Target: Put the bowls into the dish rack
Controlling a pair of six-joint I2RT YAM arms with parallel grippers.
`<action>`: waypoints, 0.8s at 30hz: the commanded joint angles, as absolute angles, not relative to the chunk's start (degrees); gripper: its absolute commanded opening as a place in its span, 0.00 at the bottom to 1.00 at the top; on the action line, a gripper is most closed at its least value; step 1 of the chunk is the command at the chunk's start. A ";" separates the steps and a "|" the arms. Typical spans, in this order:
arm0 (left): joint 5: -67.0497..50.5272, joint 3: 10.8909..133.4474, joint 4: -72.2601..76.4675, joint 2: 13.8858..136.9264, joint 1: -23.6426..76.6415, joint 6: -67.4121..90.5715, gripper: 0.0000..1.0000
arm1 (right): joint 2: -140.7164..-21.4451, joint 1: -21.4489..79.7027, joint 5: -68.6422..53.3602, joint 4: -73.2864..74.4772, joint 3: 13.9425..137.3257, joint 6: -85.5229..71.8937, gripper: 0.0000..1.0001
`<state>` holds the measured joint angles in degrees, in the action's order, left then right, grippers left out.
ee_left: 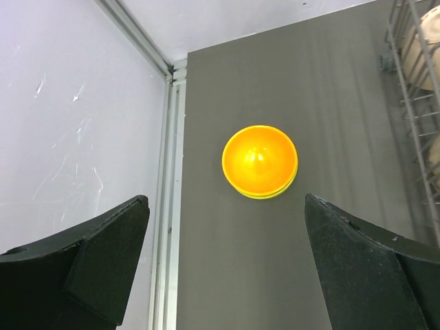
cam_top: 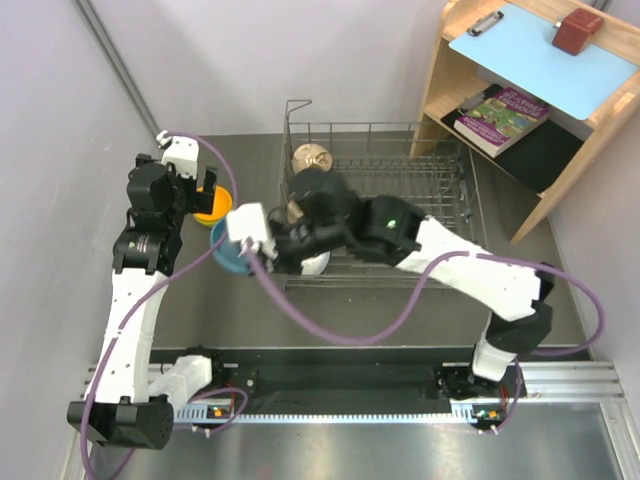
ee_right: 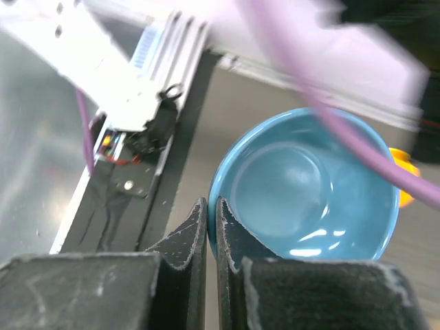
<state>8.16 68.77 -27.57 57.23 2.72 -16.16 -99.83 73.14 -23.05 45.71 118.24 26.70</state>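
My right gripper (ee_right: 212, 204) is shut on the rim of the blue bowl (ee_right: 309, 189), one finger inside and one outside; in the top view this bowl (cam_top: 226, 256) is just left of the dish rack (cam_top: 400, 135). My left gripper (ee_left: 225, 201) is open above the orange bowl (ee_left: 260, 159), which sits nested in the yellow-green bowl (ee_left: 275, 194) on the table (cam_top: 213, 210). A beige bowl (cam_top: 312, 157) stands in the rack's back left corner, and a second one (cam_top: 293, 210) shows behind my right arm. A white bowl (cam_top: 314, 265) peeks out under that arm.
A wooden shelf unit (cam_top: 450, 70) stands at the back right with a blue clipboard (cam_top: 540, 55), a book (cam_top: 503, 115) and a red-brown block (cam_top: 577, 30). A wall (ee_left: 69, 117) and a metal rail (ee_left: 172, 158) run along the table's left side. Purple cables (cam_top: 330, 335) hang from both arms.
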 commanded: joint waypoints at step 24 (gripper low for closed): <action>4.57 66.10 -25.22 63.99 1.49 -18.72 0.99 | -77.32 22.77 -61.87 -36.04 69.88 -44.92 0.00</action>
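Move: The right hand already holds the blue bowl. The rack's free space beside the middle tan bowl lies about 18 cm ahead, 17 cm right and 17 cm below; that tan bowl is some 17 cm ahead and 8 cm right, the far tan bowl 29 cm ahead and 9 cm right, the white bowl 7 cm ahead and 8 cm right, all some 15 cm below. From the empty left hand, the yellow bowl is roughly 4 cm ahead, 3 cm right and 16 cm below. Still pinching the blue bowl by its rim, the right hand swings it about 18 cm right and 17 cm forward over the loaded bowls towards the rack's free space, arching up some 9 cm before sinking about 6, while the wrist turns clockwise and rolls and the fingers come up towards level. Meanwhile the left hand, wide open and touching nothing, sinks about 5 cm and eases 2 to 3 cm forward towards the yellow bowl, tipping slightly down. ##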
